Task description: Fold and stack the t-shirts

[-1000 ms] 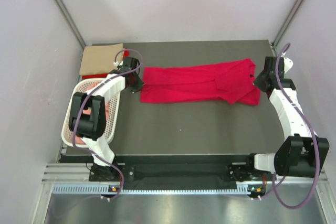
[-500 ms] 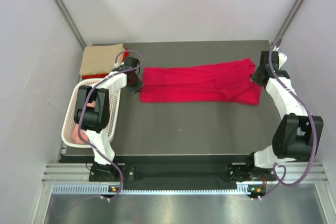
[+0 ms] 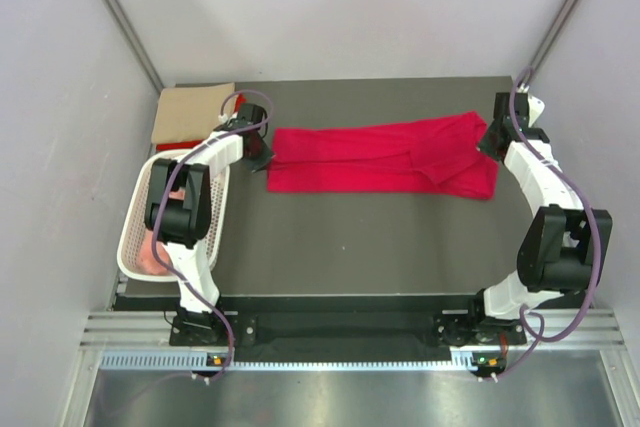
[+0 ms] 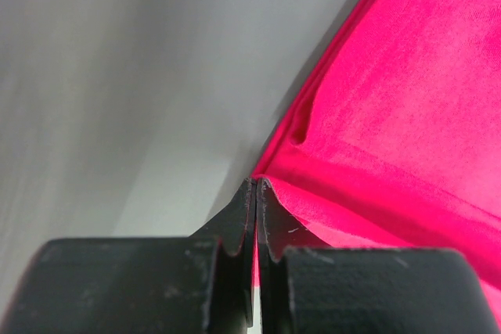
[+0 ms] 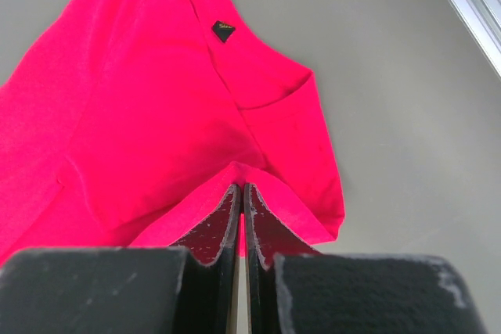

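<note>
A bright crimson t-shirt (image 3: 370, 157) lies stretched in a long band across the back half of the table. My left gripper (image 3: 265, 152) is shut on its left end; the left wrist view shows red cloth (image 4: 391, 115) pinched between the closed fingertips of the left gripper (image 4: 256, 182). My right gripper (image 3: 488, 144) is shut on the right end. In the right wrist view the right gripper (image 5: 240, 187) clamps a raised fold of the shirt (image 5: 156, 115), with the dark neck label (image 5: 224, 30) beyond it. A folded tan t-shirt (image 3: 195, 112) lies at the back left corner.
A white mesh basket (image 3: 130, 237) stands at the table's left edge beside the left arm, with salmon pink cloth (image 3: 152, 255) inside. Grey walls close in the back and sides. The dark table surface (image 3: 370, 237) stretches in front of the shirt.
My right arm has shifted a little, with the shirt's right end staying in place. The left arm has shifted slightly, still gripping the left end.
</note>
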You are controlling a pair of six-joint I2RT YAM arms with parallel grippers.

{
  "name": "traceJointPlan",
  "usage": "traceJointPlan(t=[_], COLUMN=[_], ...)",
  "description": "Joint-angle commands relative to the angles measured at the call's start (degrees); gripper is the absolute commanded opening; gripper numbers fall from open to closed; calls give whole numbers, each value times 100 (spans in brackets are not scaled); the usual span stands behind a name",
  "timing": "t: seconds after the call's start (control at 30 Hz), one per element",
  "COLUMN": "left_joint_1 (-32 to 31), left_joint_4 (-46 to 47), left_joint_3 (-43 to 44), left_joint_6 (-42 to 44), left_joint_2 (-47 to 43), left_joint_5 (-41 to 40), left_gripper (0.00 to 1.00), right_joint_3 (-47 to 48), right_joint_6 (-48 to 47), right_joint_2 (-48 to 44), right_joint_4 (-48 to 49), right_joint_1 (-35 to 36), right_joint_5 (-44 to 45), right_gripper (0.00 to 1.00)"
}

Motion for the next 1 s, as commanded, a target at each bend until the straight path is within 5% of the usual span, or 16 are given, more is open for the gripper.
traceJointPlan(t=[0.0,0.53,0.73,0.97], left_joint_1=[35,35,35,-421], left_joint_4=[11,-24,-243,-270], left_joint_3=[238,511,738,845], left_joint_6=[101,127,268,760], left_joint_2=[67,234,172,-285], left_joint_5=[-121,64,-287,-586], left_gripper=[0,3,31,37], right_joint_3=[264,344,309,273], right_joint_6=[-83,-92,-66,57], right_joint_2=[-14,145,153,223], right_joint_4=[197,144,135,170], right_joint_1=[8,-1,-1,-1], right_joint_5=[190,252,225,102], right_gripper=[0,0,0,0])
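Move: At the red t-shirt's left end the left hand keeps the near flap's corner pinched just above the cloth; the far flap's near-left corner, where it is headed, lies about 3 cm ahead, level sideways and 1 cm below. The tan stack is some 11 cm ahead and 16 cm left, the laundry basket's middle 12 cm back and 20 cm left. From the right hand, higher over the shirt's other end, the far flap's corner is about 45 cm left, 4 cm ahead, 9 cm below. Easing the pinched hem corner about 1 cm forward, low over the table, the left hand takes it up to the far flap's edge, then opens its fingers to roughly a third and lets go. It finishes by rising about 2 cm off the cloth. The right hand stays put, fingers shut, still holding its end of the near flap up. ##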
